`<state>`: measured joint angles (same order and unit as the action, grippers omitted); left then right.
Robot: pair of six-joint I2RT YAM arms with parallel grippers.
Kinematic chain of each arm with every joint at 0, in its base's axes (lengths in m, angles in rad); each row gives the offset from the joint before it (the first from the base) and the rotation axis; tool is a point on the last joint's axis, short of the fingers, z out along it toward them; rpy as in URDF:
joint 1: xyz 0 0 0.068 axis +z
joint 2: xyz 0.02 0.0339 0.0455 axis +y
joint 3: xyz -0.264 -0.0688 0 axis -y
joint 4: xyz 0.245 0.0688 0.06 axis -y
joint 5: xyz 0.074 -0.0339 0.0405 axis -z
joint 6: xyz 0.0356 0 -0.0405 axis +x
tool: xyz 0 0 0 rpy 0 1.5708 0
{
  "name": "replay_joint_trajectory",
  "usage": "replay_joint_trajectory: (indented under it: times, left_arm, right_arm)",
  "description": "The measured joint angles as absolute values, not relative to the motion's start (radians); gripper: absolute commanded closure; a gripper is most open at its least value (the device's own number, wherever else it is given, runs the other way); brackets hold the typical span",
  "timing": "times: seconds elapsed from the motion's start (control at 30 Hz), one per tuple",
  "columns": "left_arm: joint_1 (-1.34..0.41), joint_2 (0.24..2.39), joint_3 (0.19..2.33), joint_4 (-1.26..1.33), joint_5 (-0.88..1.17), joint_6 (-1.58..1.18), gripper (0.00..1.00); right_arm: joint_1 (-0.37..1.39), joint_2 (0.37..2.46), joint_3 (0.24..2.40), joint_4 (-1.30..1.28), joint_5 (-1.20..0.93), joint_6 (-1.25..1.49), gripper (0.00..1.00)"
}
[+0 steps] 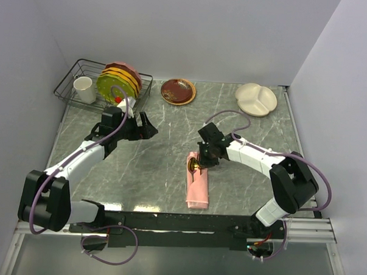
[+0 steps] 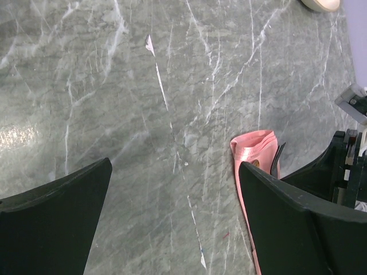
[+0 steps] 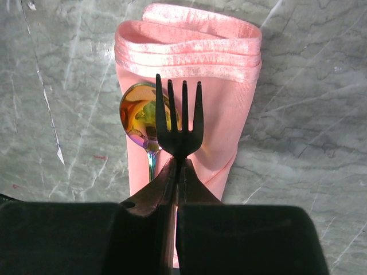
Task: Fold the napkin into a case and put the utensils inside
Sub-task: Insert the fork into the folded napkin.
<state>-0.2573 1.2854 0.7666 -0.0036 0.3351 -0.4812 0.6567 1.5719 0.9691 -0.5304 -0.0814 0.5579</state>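
The napkin (image 1: 198, 188) lies folded into a narrow salmon-pink case (image 3: 221, 97) on the marble table, just in front of the right arm. A gold spoon (image 3: 137, 116) rests with its head on the cloth; my fingers hide its lower handle. My right gripper (image 3: 179, 163) is shut on the neck of the fork (image 3: 179, 123), whose tines point over the case toward its folded top end. In the top view the right gripper (image 1: 202, 158) is over the case's far end. My left gripper (image 1: 148, 127) stands open and holds nothing, left of the case (image 2: 252, 150).
A wire dish rack (image 1: 73, 78) with a white cup (image 1: 84, 89) and stacked plates (image 1: 118, 81) stands at the back left. A brown plate (image 1: 177, 91) sits at the back centre and a cream divided plate (image 1: 256, 99) at the back right.
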Motion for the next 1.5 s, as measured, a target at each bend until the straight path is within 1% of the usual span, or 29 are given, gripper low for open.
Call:
replay_joint_trajectory:
  times: [0.4, 0.47, 0.6, 0.7, 0.77, 0.8, 0.87, 0.9, 1.07, 1.13, 1.27, 1.43, 1.47, 1.5]
  left_arm:
    - [-0.257, 1.278, 0.757, 0.003, 0.340, -0.492, 0.01]
    - [-0.257, 1.278, 0.757, 0.004, 0.342, -0.492, 0.01]
    - [-0.257, 1.278, 0.756, 0.005, 0.343, -0.493, 0.01]
    - [-0.257, 1.274, 0.751, 0.013, 0.343, -0.495, 0.01]
    - [-0.257, 1.269, 0.745, 0.017, 0.343, -0.496, 0.01]
    - [-0.257, 1.267, 0.744, 0.018, 0.343, -0.496, 0.01]
    - [-0.257, 1.266, 0.742, 0.019, 0.343, -0.495, 0.01]
    - [-0.257, 1.265, 0.740, 0.019, 0.343, -0.495, 0.01]
    - [-0.257, 1.259, 0.739, 0.019, 0.343, -0.495, 0.01]
    - [-0.257, 1.258, 0.739, 0.019, 0.343, -0.495, 0.01]
    - [-0.257, 1.258, 0.739, 0.019, 0.344, -0.492, 0.01]
    - [-0.257, 1.258, 0.749, -0.002, 0.349, -0.457, 0.01]
    - [-0.257, 1.258, 0.762, -0.024, 0.350, -0.442, 0.01]
    - [-0.257, 1.258, 0.779, -0.040, 0.350, -0.426, 0.01]
  right_arm:
    - [0.668, 1.559, 0.931, -0.532, -0.093, 0.562, 0.96]
    - [0.670, 1.559, 0.928, -0.532, -0.096, 0.565, 0.95]
    - [0.672, 1.558, 0.924, -0.531, -0.097, 0.573, 0.88]
    - [0.672, 1.558, 0.920, -0.530, -0.096, 0.579, 0.87]
    - [0.672, 1.558, 0.916, -0.528, -0.096, 0.580, 0.83]
    - [0.672, 1.558, 0.914, -0.529, -0.096, 0.582, 0.78]
    - [0.673, 1.558, 0.911, -0.529, -0.096, 0.586, 0.76]
    - [0.673, 1.558, 0.910, -0.529, -0.095, 0.587, 0.73]
    - [0.673, 1.558, 0.911, -0.532, -0.094, 0.587, 0.68]
    - [0.673, 1.555, 0.912, -0.536, -0.090, 0.586, 0.64]
    - [0.675, 1.545, 0.931, -0.555, -0.075, 0.578, 0.63]
    - [0.675, 1.514, 1.008, -0.579, -0.051, 0.547, 0.49]
    - [0.675, 1.507, 1.023, -0.580, -0.046, 0.541, 0.43]
    - [0.675, 1.498, 1.039, -0.579, -0.043, 0.530, 0.39]
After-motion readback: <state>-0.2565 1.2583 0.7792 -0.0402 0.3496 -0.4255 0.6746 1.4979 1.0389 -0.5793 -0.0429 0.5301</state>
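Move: The right hand holds the fork by the neck, tines forward. The pocket mouth of the folded napkin lies about 3 cm back from that hand, in line with it and some 2 cm lower. At the same lower level, the spoon's bowl is about 3 cm to the hand's left and 1 cm ahead, and the napkin's far end is 6 cm ahead and 1 cm left. From the left hand, the pocket mouth is roughly 17 cm back, 17 cm to the right and 12 cm below. Still pinching the fork just behind its head, the right hand draws it back about 2 cm towards the robot, along the napkin and beside the spoon, sinking a good 1 cm so that the handle feeds farther under the pink flap. There it slows almost to a stop while the fingers open gradually to about half, lets go of the fork, then lifts clear some 5 cm while reaching about 3 cm forward, the fingers tipping slightly forward and up. ##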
